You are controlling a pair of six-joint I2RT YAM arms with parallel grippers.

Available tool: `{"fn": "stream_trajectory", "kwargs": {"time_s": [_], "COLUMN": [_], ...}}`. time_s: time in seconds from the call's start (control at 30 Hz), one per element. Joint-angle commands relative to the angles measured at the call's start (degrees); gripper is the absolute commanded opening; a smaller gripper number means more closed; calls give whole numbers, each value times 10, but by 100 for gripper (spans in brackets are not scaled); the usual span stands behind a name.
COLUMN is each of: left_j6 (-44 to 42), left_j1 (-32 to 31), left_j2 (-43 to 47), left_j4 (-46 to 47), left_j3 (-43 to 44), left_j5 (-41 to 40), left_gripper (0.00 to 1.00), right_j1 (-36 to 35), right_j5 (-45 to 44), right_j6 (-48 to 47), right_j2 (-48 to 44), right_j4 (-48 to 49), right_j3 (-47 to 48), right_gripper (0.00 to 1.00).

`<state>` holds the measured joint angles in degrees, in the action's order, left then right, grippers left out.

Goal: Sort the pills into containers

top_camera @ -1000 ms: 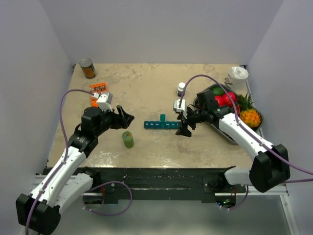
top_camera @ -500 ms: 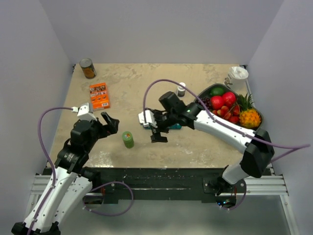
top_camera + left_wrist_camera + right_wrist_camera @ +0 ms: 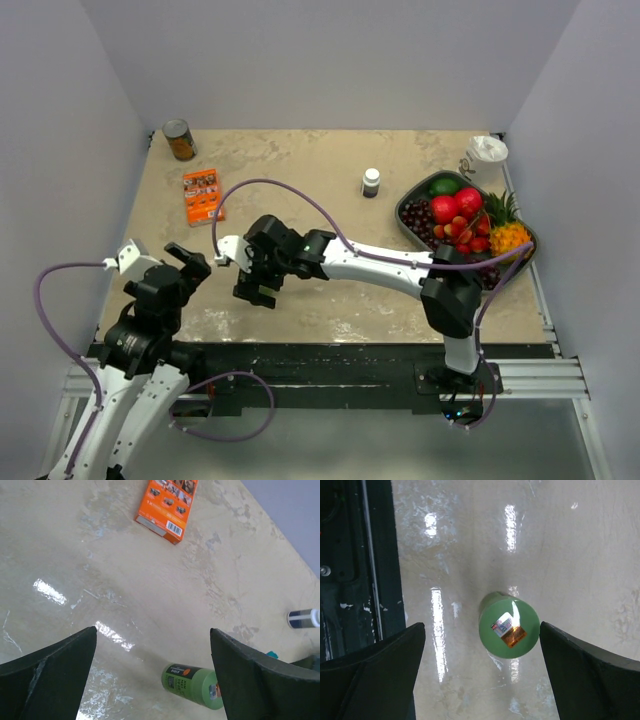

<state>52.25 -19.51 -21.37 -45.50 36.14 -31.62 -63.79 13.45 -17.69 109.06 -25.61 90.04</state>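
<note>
A green bottle [image 3: 509, 625] stands upright on the table, seen from straight above in the right wrist view. My right gripper [image 3: 482, 625] hangs over it, open, with the bottle between the fingers and apart from both. In the top view the right gripper [image 3: 255, 288] covers the bottle. My left gripper [image 3: 192, 260] is open near the table's left front, and in its wrist view the green bottle [image 3: 192, 685] stands ahead of the left gripper [image 3: 152, 630]. A teal sliver [image 3: 271, 654] shows by the right arm; the rest of the containers is hidden. No pills show.
An orange box [image 3: 203, 194] lies at the left and a can [image 3: 180, 139] stands in the far left corner. A small dark bottle with a white cap [image 3: 371, 181] stands beside the grey fruit tray [image 3: 405, 215]. The black front rail [image 3: 370, 555] runs close to the bottle.
My right arm has swept left from the teal organiser to above the green bottle. The left arm has drawn back toward the near left corner. Both grippers have opened wider.
</note>
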Motion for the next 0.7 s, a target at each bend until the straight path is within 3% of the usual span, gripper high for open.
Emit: {"fn": "stream_trajectory", "kwargs": {"time_s": [0.0,0.27,0.37,0.53,0.57,0.67], "left_j6": [52,51,45,13,8,-26], "left_j1": [3,3,3,3,3,3], "left_j2": [31,34,40,49,50,56], "left_j4": [-27,-28,-21,5,8,28], "left_j3": [24,24,22,17,17,17], "left_j5": [-71,-70,-58,-23,-18,15], "left_gripper": [98,97,96,95,95,95], "right_j1": [0,-2,-2,-3,-2,-2], "right_j5": [-69,-96,-82,-56,-55,-60], "right_j6": [67,76,77,78,77,68], "right_j2": [16,41,48,56,56,43], "right_j4": [20,20,16,6,4,-3], "right_j3": [28,32,37,51,57,52], "right_gripper": [99,98,91,67,52,24]}}
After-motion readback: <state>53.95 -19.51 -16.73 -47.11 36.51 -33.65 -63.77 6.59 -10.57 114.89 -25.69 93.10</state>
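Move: The green container stands almost under the open right hand, about 2 cm farther forward and some 5 cm below it. The teal pill organizer lies about 12 cm ahead and 15 cm to the right of the right hand, some 8 cm below. The orange box is some 27 cm ahead and 15 cm to its left, also 8 cm below. From the left hand the green container is about 16 cm to the right, 2 cm ahead and 10 cm below. The right hand, fingers wide open and slanting down to its left, sinks about 4 cm and slides some 2 cm forward over the green container, turning roughly 10 degrees clockwise so that the top of the container comes between the pads. There it closes to about half its opening while easing up about 1 cm, and the pads come to pinch the container by its sides near the lid. ##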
